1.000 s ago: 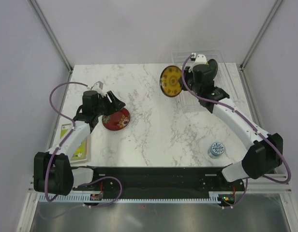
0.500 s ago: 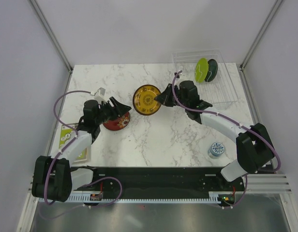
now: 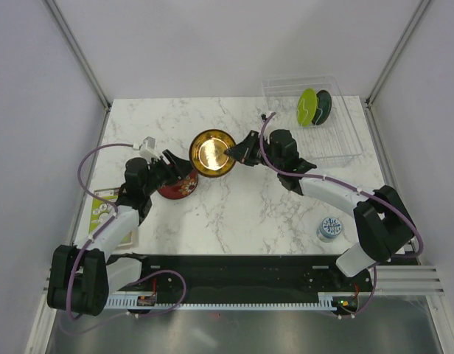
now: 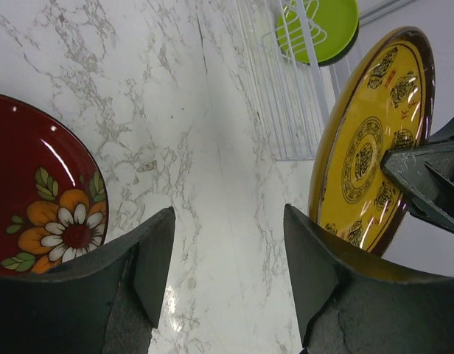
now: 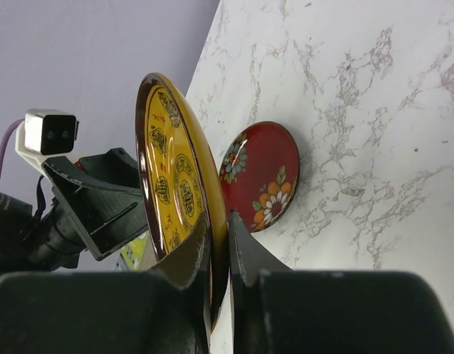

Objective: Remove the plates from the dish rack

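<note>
My right gripper [image 3: 233, 151] is shut on the rim of the yellow patterned plate [image 3: 212, 153], holding it tilted above the table's middle; in the right wrist view its fingers pinch the plate [image 5: 172, 177] edge. The dark red floral plate [image 3: 184, 189] lies flat on the table just left of it. My left gripper [image 3: 179, 164] hovers open over the red plate's far edge, its fingers [image 4: 157, 251] empty, with the yellow plate [image 4: 367, 147] close on its right. A lime green plate [image 3: 307, 107] and a dark teal plate [image 3: 324, 105] stand in the clear dish rack [image 3: 337, 140].
A small blue-and-white cup [image 3: 329, 228] stands at the front right. A flat green-yellow rectangular item [image 3: 102, 210] lies at the left edge under the left arm. Walls and frame posts close the table in at the back and sides.
The right arm has carried the yellow plate from beside the rack leftward to the table's middle, close to the left gripper. The left gripper has shifted slightly toward it, staying open.
</note>
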### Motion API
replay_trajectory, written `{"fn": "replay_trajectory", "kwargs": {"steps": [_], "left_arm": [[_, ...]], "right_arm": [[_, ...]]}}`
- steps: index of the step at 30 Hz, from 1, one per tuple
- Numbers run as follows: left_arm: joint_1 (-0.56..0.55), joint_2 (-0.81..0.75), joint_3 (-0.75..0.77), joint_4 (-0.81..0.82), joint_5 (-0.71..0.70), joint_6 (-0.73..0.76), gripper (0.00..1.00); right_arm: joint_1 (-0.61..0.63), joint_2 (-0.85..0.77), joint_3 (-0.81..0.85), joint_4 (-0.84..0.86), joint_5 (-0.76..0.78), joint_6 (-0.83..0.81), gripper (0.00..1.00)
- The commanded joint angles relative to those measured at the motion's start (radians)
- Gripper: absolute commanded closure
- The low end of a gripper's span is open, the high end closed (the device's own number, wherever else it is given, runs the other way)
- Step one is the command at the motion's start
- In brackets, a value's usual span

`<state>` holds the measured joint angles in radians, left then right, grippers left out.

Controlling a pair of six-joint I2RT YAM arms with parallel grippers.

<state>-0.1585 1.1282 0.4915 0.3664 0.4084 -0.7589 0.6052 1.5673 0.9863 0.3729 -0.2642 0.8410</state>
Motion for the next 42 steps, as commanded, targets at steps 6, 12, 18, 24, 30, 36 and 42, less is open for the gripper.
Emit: {"fn": "replay_trajectory", "kwargs": {"steps": [6,12,18,24,30,36,42], "left_arm": [[-0.009,-0.093,0.01,-0.026,-0.069,0.044,0.32],[-0.009,-0.074,0.018,-0.014,-0.051,0.036,0.32],[-0.01,-0.027,-0.013,0.086,-0.033,-0.017,0.32],[-0.019,0.047,-0.007,0.193,-0.016,-0.06,0.37],[-0.023,0.062,-0.019,0.184,-0.025,-0.048,0.75],[-0.021,0.047,0.004,0.059,-0.092,0.01,0.98],[0.0,0.008,0.047,-0.113,-0.259,0.104,0.98]], "right_arm": [[0.011,-0.069,0.04,-0.143,0.169,-0.129,0.95],[0.011,-0.04,0.028,-0.1,0.114,-0.091,0.96],[0.028,0.0,0.02,-0.02,0.043,-0.036,0.96],[0.076,0.043,0.026,0.047,0.02,0.009,0.95],[0.077,0.042,0.032,0.067,-0.004,0.015,0.95],[0.074,0.017,0.064,-0.038,0.046,-0.081,0.46],[0.001,-0.05,0.089,-0.271,0.181,-0.206,0.27]]}}
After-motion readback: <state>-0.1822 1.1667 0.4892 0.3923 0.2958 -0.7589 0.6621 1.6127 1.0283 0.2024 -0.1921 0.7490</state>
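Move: The yellow plate in the right fingers has its middle about 8 cm right, 3 cm ahead and 4 cm above the open left gripper. The red plate lies 12 cm below the left hand, 2 ahead and 4 to its left; the tray is about 22 cm left, 9 back and 13 below. From the right hand, the left gripper is roughly 13 cm left, 3 back and 4 lower. Ease the right gripper 2-3 cm right with the yellow plate, then carry it about 5 cm back left, drawing slightly back and sinking, to bring the rim to the left gripper. Lift the left a little, nudge it 1 cm forward and pinch the left rim; then open the right fingers wide, starting right, and let the left sink 3 cm. ##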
